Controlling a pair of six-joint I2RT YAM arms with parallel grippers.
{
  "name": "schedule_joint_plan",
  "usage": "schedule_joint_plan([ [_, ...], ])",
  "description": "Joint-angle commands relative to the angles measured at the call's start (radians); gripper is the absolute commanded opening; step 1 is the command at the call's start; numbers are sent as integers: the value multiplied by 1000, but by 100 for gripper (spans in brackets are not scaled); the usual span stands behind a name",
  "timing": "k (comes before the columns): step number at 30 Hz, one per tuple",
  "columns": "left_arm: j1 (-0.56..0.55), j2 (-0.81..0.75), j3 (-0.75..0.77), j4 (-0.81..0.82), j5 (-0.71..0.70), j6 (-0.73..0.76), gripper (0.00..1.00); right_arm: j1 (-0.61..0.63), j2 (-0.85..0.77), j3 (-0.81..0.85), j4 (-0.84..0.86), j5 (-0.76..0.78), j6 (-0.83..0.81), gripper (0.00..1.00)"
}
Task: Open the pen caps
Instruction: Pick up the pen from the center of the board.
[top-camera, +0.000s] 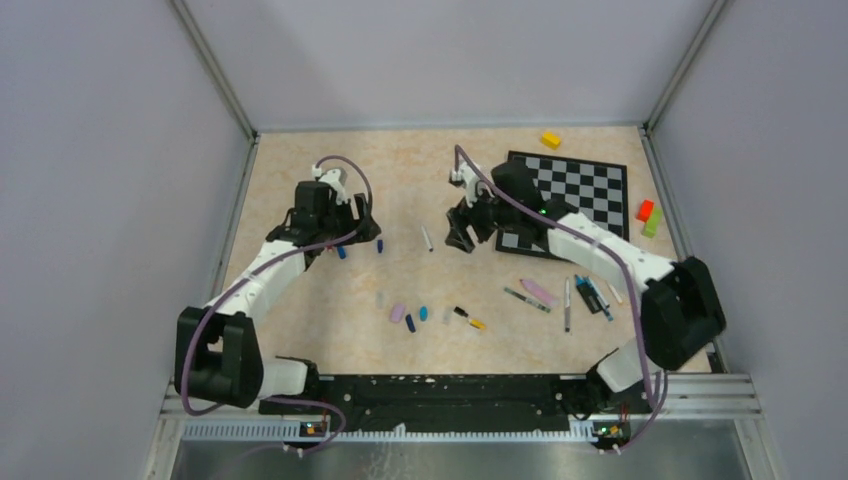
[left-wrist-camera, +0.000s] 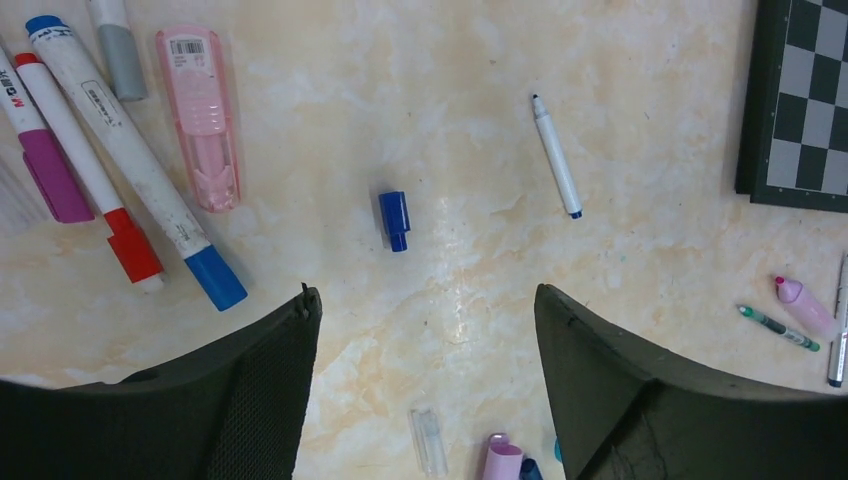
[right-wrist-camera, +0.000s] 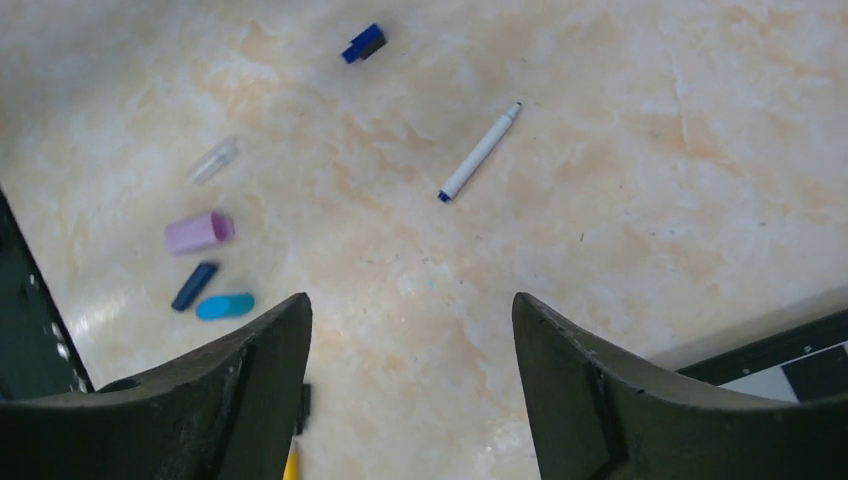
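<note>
Both grippers hover open over the table with nothing between their fingers. My left gripper (top-camera: 358, 226) (left-wrist-camera: 428, 300) looks down on a small blue pen cap (left-wrist-camera: 394, 219) (top-camera: 380, 245) lying loose just ahead of its fingertips. A thin white pen (left-wrist-camera: 556, 155) (right-wrist-camera: 480, 152) (top-camera: 427, 238) lies bare between the two arms. My right gripper (top-camera: 461, 233) (right-wrist-camera: 410, 300) stands beside that pen. Nearer the bases lie a clear cap (right-wrist-camera: 214, 160) (left-wrist-camera: 428, 440), a lilac cap (right-wrist-camera: 199, 232) (top-camera: 397, 313), a navy cap (right-wrist-camera: 194, 285) and a light blue cap (right-wrist-camera: 225, 305).
Several markers (left-wrist-camera: 120, 170) and a pink correction tape (left-wrist-camera: 200, 115) lie by the left arm. A chessboard (top-camera: 585, 185) sits at the back right, with a yellow block (top-camera: 550, 140) behind it and red and green blocks (top-camera: 648, 215) beside it. More pens (top-camera: 580, 295) lie at the right.
</note>
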Motion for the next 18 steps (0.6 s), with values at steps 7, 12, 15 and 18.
schedule_joint_plan([
  [7,100,32,-37,97,16,-7,79,-175,-308,-317,-5,-495,-370,72],
  [12,102,87,24,19,-144,-32,79,-222,-354,-349,37,-527,-349,72],
  [15,102,150,88,-73,-239,-52,80,-238,-365,-364,52,-540,-339,72],
  [18,102,196,134,-137,-296,-74,79,-238,-366,-364,52,-542,-341,72],
])
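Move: Blue-capped marker, the likely aim: about 6 cm ahead of the left hand, 9 cm to its left and 10 cm below. The red-capped pen lies 2 cm farther left of it and 1 cm farther out; the pink highlighter is 8 cm ahead and 5 cm left of the hand, the loose blue cap 3 cm ahead and 2 cm right. From the right hand the marker lies 6 cm ahead, 27 cm left and 12 cm down, the uncapped white pen 5 cm ahead and 5 cm left. Swinging left about 6 cm and sinking some 4 cm, with a little forward reach, the left hand heads with wide-open fingers for the blue-capped marker, turning counter-clockwise and tipping slightly down. The right hand draws back and right about 10 cm in all, away from the white pen, dipping briefly before rising to its starting height; its fingers stay open and it also turns counter-clockwise. ##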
